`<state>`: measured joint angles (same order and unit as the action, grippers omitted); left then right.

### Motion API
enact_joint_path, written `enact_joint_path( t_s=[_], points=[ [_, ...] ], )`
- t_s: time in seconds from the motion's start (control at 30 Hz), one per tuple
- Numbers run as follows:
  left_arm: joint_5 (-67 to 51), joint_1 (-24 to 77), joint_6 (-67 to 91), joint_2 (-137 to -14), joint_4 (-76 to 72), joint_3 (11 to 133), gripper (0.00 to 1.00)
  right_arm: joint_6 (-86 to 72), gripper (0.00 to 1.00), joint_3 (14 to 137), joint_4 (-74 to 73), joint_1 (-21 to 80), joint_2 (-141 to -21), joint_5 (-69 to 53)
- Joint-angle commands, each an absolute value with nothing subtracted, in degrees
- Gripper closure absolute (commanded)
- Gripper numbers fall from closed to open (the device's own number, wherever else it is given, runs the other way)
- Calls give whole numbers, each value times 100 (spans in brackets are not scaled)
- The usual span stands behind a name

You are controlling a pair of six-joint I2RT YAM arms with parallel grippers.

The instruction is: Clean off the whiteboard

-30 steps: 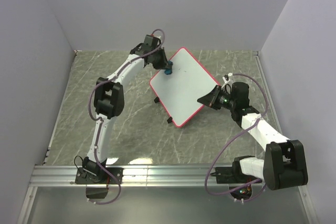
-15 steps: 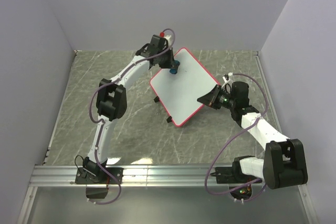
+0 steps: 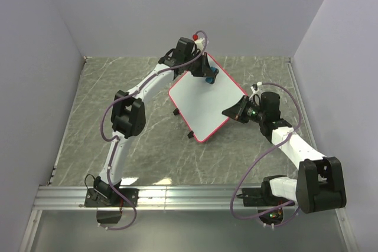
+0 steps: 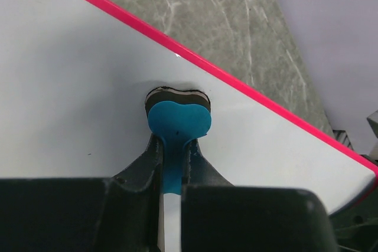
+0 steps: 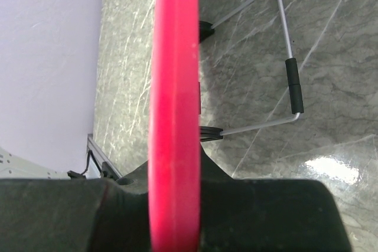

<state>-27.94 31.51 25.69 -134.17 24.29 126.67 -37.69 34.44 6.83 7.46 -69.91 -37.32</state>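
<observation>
The whiteboard (image 3: 201, 103) stands tilted on the marble table, white with a red-pink rim, and I see no marks on its face. My left gripper (image 3: 207, 74) is shut on the handle of a small blue eraser (image 3: 210, 77), whose pad presses on the board near its far right edge. In the left wrist view the eraser (image 4: 178, 122) sits between the fingers (image 4: 150, 157) on the whiteboard (image 4: 71, 87). My right gripper (image 3: 232, 112) is shut on the board's right rim. The right wrist view has that whiteboard rim (image 5: 174, 87) running edge-on through the right gripper (image 5: 174, 166).
Under the board a wire stand (image 5: 290, 87) with black sleeves rests on the marble table (image 3: 147, 140). Small black feet (image 3: 190, 136) show at the board's near-left edge. Lilac walls (image 3: 41, 57) enclose the table on three sides. An aluminium rail (image 3: 189, 196) runs along the near edge.
My left gripper has slid the eraser to the right along the board's far edge, from the far-left corner towards the far-right side. The right arm and the board have stayed put.
</observation>
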Motion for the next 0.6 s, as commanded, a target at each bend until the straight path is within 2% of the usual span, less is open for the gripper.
enact_joint_path(
  t_s=[0.0,0.23,0.37,0.57],
  points=[
    [-3358,3322,2848,-13684,2197,12603,100,-3120,100,3226,-378,941,-7181,-3647],
    [-1733,3077,2391,-13572,2971,12614,100,-3155,100,3243,-378,949,-7137,-3630],
    [-1407,2665,2443,-12386,2224,11314,100,-3217,100,3138,-220,958,-7084,-3595],
    [-766,2189,2549,-10788,2329,10102,100,-3348,100,2980,-123,958,-7101,-3393]
  ],
)
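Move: My left hand holds the blue eraser against the tilted whiteboard near its raised edge. The middle of the board's upper-left side lies about 8 cm to the left, 2 cm ahead and 5 cm lower. Along that side, the top corner is some 8 cm ahead, 1 cm left and 2 cm higher; the left corner is 15 cm left, 4 cm back and 12 cm lower. From my right hand, that side's middle lies 17 cm ahead, 17 cm left and about 1 cm lower. Barely creeping at first, my left hand then sweeps quickly left, about 12 cm, sinking only some 2 cm, away from the raised edge and across to the upper-left side. It turns some 20 degrees counter-clockwise, keeps its shut grip on the eraser and seems to come off the sloping face rather than rub down it. My right hand stays, still pinching the board's red rim. ##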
